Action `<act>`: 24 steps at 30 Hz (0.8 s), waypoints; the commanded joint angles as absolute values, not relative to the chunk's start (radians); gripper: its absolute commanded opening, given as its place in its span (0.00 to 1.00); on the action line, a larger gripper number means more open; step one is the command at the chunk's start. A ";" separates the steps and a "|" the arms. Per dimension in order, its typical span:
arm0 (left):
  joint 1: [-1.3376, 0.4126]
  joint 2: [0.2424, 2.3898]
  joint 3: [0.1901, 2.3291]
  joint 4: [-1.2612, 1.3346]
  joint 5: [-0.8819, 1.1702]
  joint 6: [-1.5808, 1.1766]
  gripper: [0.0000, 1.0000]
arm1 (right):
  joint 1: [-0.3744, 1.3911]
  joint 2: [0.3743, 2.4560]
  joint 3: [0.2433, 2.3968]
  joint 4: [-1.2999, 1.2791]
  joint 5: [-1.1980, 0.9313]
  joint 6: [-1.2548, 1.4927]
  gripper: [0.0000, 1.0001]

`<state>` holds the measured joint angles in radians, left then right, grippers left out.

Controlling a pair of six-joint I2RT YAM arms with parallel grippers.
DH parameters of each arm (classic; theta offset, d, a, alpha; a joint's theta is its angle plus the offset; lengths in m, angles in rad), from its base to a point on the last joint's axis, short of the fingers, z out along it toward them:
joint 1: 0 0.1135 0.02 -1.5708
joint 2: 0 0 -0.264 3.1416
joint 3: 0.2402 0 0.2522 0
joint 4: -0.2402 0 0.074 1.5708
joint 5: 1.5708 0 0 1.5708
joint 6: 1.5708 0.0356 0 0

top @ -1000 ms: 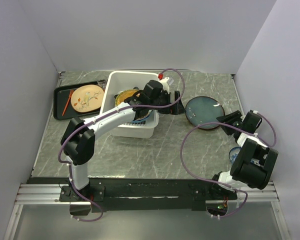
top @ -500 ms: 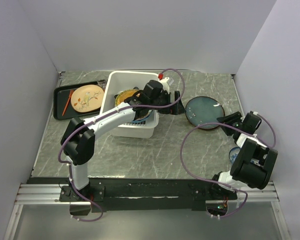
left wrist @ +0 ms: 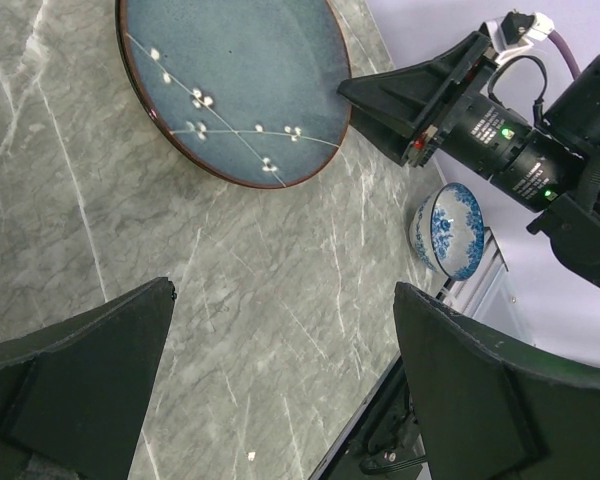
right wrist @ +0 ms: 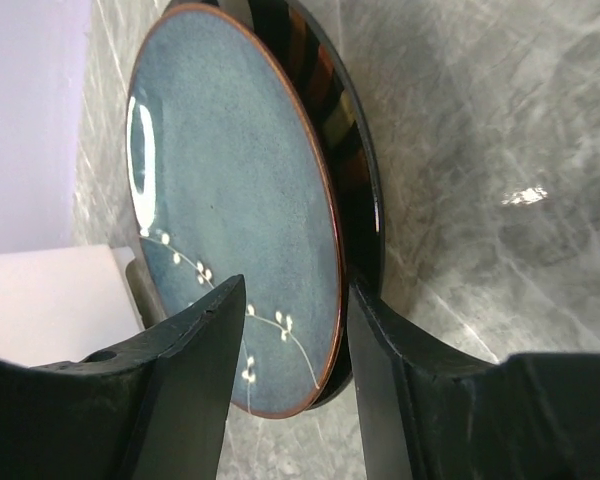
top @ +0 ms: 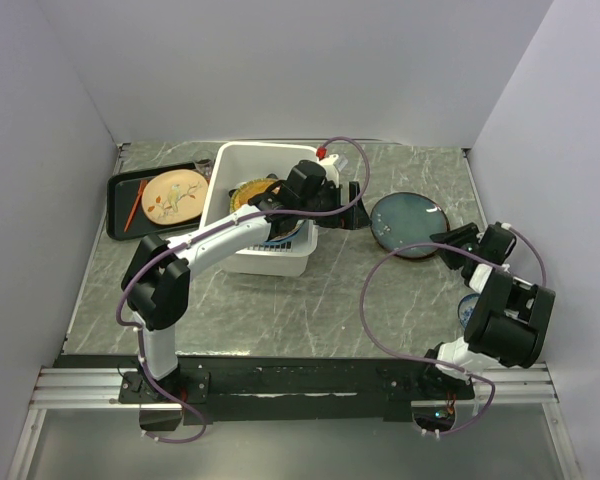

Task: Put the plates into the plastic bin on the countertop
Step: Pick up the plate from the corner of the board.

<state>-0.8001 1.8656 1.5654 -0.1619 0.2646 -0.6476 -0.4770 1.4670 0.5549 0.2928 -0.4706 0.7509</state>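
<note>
A large dark teal plate (top: pixel 405 218) (right wrist: pixel 230 180) (left wrist: pixel 230 80) with a white sprig pattern lies on the grey-green countertop (top: pixel 320 300), to the right of the white plastic bin (top: pixel 223 160). My right gripper (top: pixel 448 243) (right wrist: pixel 298 290) is closing and straddles the plate's near right rim, one finger over its face and the other under the rim. My left gripper (top: pixel 345 208) (left wrist: pixel 284 290) hangs wide open between bin and plate, with nothing in it. The bin holds stacked plates, among them a yellow one (top: pixel 248 192) partly hidden by the left arm.
A black tray (top: pixel 120 190) at the back left carries a tan plate (top: pixel 175 195) and an orange stick (top: pixel 135 203). A small blue-and-white bowl (top: pixel 467 308) (left wrist: pixel 445 228) sits by the right arm's base. Walls close in the left, back and right sides.
The right gripper's fingers have drawn a little closer together around the plate's rim, and the right wrist has shifted slightly toward the plate. The left arm has not moved.
</note>
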 commanded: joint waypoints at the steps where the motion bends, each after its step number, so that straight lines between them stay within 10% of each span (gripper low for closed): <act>1: -0.802 1.835 1.571 -0.140 0.262 -0.635 0.96 | -0.442 1.489 0.568 0.330 -0.425 0.758 0.51; 7: -0.802 1.835 1.569 -0.135 0.264 -0.637 0.96 | -0.428 1.514 0.563 0.345 -0.403 0.775 0.39; 12: -0.802 1.832 1.566 -0.138 0.259 -0.637 0.96 | -0.428 1.525 0.558 0.351 -0.408 0.784 0.00; 24: -0.802 1.835 1.565 -0.137 0.256 -0.635 0.96 | -0.431 1.447 0.499 0.449 -0.459 0.816 0.00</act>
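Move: The grey plate's middle lies some 7 cm to the right hand's left and 4 cm ahead, about 1 cm below it; its near right rim is already between the open fingers. The striped dish sits right under that plate, 2 cm deeper. The blue patterned bowl stands about 16 cm back and 7 cm to the right of this hand, 4 cm lower. From the idle left hand the plate is roughly 15 cm to the right, 2 cm back and 16 cm down. Sink the right gripper about 1.5 cm at the grey plate's near right rim, easing slightly left, and shut the half-open fingers nearly fully so they pinch the thin edge, one finger above and one below. Then come up a mere half centimetre and hold the rim there, hardly turning the wrist. ##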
